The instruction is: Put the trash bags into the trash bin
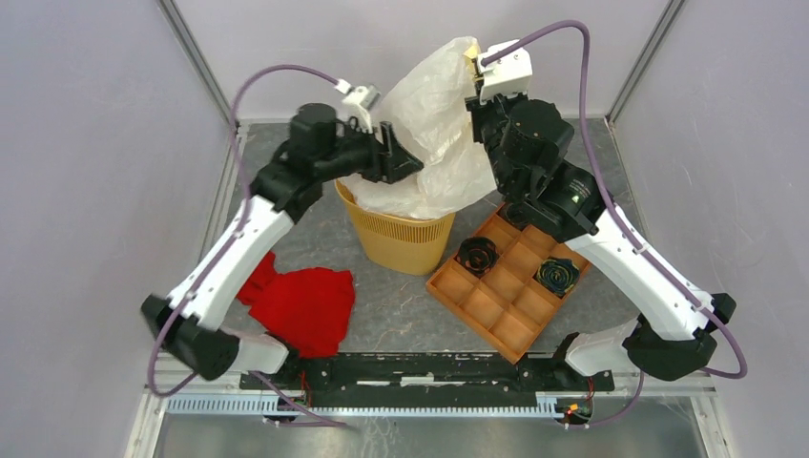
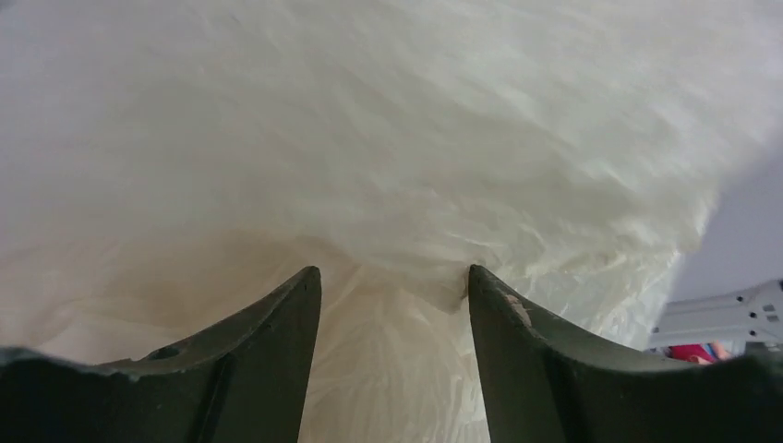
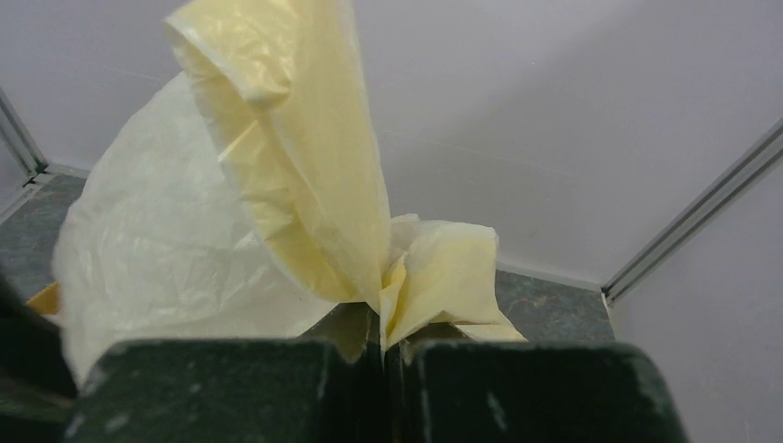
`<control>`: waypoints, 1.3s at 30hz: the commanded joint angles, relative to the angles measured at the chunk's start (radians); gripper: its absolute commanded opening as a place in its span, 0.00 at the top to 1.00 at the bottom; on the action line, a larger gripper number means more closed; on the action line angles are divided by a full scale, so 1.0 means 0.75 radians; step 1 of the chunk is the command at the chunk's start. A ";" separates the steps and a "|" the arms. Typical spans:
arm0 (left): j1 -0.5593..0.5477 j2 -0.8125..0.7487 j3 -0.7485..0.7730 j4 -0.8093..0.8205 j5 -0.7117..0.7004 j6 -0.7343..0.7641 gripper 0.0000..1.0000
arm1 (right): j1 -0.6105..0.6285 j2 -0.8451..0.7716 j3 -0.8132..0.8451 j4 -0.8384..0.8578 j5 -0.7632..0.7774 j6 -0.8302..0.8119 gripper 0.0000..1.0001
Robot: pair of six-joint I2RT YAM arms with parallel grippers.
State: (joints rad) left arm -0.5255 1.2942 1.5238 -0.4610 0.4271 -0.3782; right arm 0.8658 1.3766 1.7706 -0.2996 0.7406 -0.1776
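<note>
The cream-white trash bag [image 1: 434, 124] hangs stretched upward, its lower part sagging into the mouth of the orange-yellow trash bin [image 1: 405, 239]. My right gripper [image 1: 474, 65] is raised above the bin and shut on the bag's top edge; in the right wrist view the film [image 3: 305, 185] bunches out of the closed right gripper [image 3: 383, 323]. My left gripper [image 1: 408, 164] is at the bag's left side just above the bin's rim. It is open, its two dark fingers [image 2: 277, 332] apart and their tips against the bag [image 2: 397, 166], with film bulging between them.
A red cloth [image 1: 305, 305] lies at the front left of the bin. An orange-brown compartment tray [image 1: 510, 281] sits to the bin's right, under the right arm, holding three dark rolled items [image 1: 476, 254]. Metal frame posts and walls close off the back.
</note>
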 commanded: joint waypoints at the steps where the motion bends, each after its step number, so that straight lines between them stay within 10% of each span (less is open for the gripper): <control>1: -0.004 0.125 -0.091 0.210 -0.015 -0.231 0.35 | 0.000 0.015 0.062 -0.027 -0.096 0.088 1.00; 8: -0.002 0.245 -0.114 0.292 -0.044 -0.322 0.36 | -0.001 0.030 0.128 -0.169 -0.359 0.189 1.00; 20: -0.001 -0.120 -0.166 0.012 -0.407 0.005 0.01 | -0.002 0.014 0.036 -0.263 -0.511 0.192 1.00; 28: -0.001 -0.244 -0.164 -0.038 -0.687 -0.035 0.00 | 0.000 0.191 0.106 -0.415 -0.748 0.320 0.99; 39: 0.001 -0.027 -0.081 0.120 -0.547 -0.225 0.00 | -0.003 0.174 0.063 -0.391 -0.679 0.353 1.00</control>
State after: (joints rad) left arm -0.5259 1.2137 1.4181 -0.4389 -0.0216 -0.4679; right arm 0.8646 1.5936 1.8172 -0.6533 0.2260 0.0631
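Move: Nearly filling the view ahead of the left hand, the white trash bag's bulk has its middle about 4 cm forward, 2 cm right and 2 cm below. The trash bin's middle is roughly 5 cm ahead and 4 cm left of that hand, 26 cm down. From the right hand, which holds the bag's neck, the bin is some 15 cm left, 1 cm forward and 36 cm below; the wooden tray is about 13 cm right, 9 cm back and 49 cm below. Carrying the pinched bag neck some 12 cm left, the right hand swings it in over the bin, then sinks for a total of about 15 cm, turning counter-clockwise and tipping down nearly 30 degrees. The left hand pushes the bag down about 10 cm and forward 5, opens wide, backs up and left, then eases forward again over the bin. ##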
